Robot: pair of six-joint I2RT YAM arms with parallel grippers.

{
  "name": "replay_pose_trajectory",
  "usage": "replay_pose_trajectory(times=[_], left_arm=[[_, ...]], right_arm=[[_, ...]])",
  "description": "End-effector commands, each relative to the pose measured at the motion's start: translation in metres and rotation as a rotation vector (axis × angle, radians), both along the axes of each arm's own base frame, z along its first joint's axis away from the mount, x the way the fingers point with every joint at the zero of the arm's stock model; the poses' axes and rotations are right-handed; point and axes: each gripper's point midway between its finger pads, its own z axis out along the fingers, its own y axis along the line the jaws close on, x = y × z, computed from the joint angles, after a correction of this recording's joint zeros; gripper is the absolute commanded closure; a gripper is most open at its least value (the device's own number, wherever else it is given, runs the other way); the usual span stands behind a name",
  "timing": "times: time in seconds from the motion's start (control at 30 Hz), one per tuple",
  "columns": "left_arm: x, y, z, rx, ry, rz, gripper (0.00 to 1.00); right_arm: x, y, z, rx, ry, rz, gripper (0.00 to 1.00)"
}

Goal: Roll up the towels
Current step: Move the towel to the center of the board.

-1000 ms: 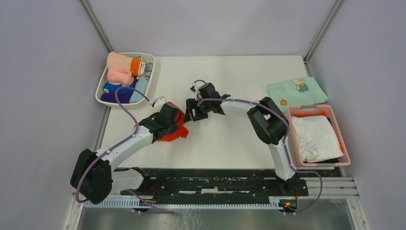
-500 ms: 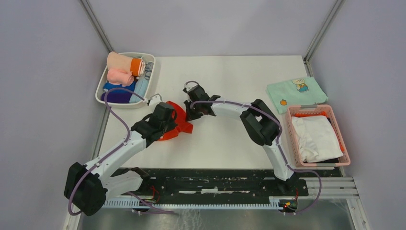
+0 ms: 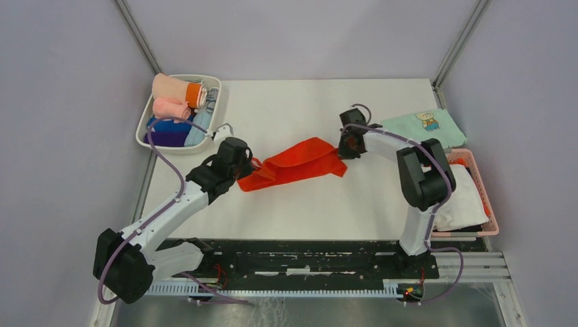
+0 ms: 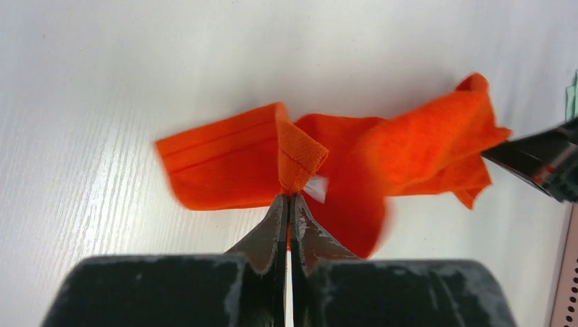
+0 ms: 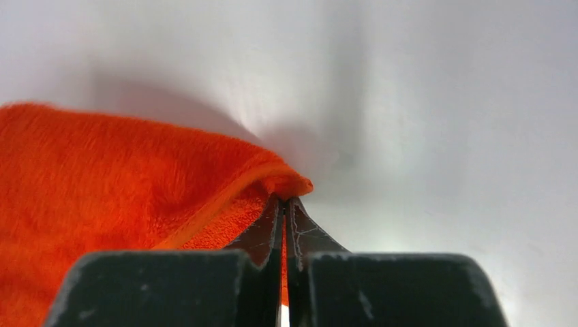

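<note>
A red-orange towel (image 3: 296, 162) is stretched into a long band across the middle of the table. My left gripper (image 3: 251, 164) is shut on its left corner; in the left wrist view (image 4: 287, 199) the jaws pinch a folded corner of the towel (image 4: 232, 163). My right gripper (image 3: 343, 151) is shut on the towel's right corner; in the right wrist view (image 5: 283, 201) the jaws close on the hem of the towel (image 5: 116, 177). The pale pink panda towel is not in view.
A white bin (image 3: 147, 117) at the back left holds several rolled cloths. A mint-green bear cloth (image 3: 419, 129) lies at the back right. A pink basket (image 3: 482, 184) beside it holds a white cloth and something orange.
The right gripper has pulled its corner of the towel far to the right. The bunched towel has been drawn out into a long band. The left gripper stayed near its place.
</note>
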Motion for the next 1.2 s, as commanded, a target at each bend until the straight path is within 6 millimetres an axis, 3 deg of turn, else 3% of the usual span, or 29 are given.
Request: replay_pose_trajectory(times=[0.0, 0.07, 0.13, 0.37, 0.5, 0.6, 0.73, 0.83, 1.0, 1.17], left_arm=[[0.014, -0.003, 0.014, 0.012, -0.065, -0.023, 0.97], [0.011, -0.002, 0.004, 0.026, -0.044, -0.034, 0.97], [0.005, -0.003, -0.005, 0.027, -0.022, -0.047, 0.93], [-0.008, 0.022, -0.002, 0.024, -0.026, 0.03, 0.85], [-0.014, 0.025, -0.005, -0.019, -0.011, 0.069, 0.79], [-0.023, 0.04, -0.021, -0.037, 0.041, 0.166, 0.74], [-0.035, 0.049, -0.037, -0.097, 0.07, 0.231, 0.49], [-0.035, 0.049, -0.046, -0.141, 0.094, 0.23, 0.37], [-0.013, 0.042, -0.051, -0.345, 0.058, 0.171, 0.34], [-0.004, 0.038, -0.058, -0.412, 0.008, 0.098, 0.31]], right_arm=[[-0.038, -0.051, 0.019, -0.113, 0.026, -0.059, 0.96], [-0.047, -0.047, 0.039, -0.072, -0.019, -0.006, 0.74], [-0.054, -0.043, 0.049, -0.038, -0.036, 0.036, 0.59], [-0.07, -0.051, 0.073, -0.032, -0.117, 0.062, 0.44], [-0.066, -0.049, 0.075, -0.022, -0.125, 0.058, 0.41], [-0.066, -0.047, 0.071, -0.01, -0.115, 0.061, 0.4], [-0.068, -0.046, 0.071, -0.003, -0.119, 0.069, 0.38], [-0.067, -0.044, 0.072, 0.005, -0.129, 0.076, 0.37], [-0.067, -0.039, 0.069, 0.027, -0.123, 0.09, 0.35], [-0.068, -0.039, 0.073, 0.029, -0.141, 0.099, 0.34]])
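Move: The red towel is stretched between both hands. Its middle, near the board's centre, lies about 14 cm right of the left hand, 6 cm ahead and 14 cm below. From the right hand it is some 17 cm left, 4 cm back and nearly level. The green towel sits roughly 29 cm right of the right hand and 11 cm ahead; the pink basket is 35 cm right and 15 cm back. The red towel's right end, still pinched close to the board, is drawn about 5 cm right and back; the right fingers then open, let go and rise while backing off, ending about 6 cm up. The left hand opens on the raised end, letting it go, and moves left and slightly back, sinking about 8 cm overall, mostly late, while its wrist turns counter-clockwise and rolls, its right side rising. ##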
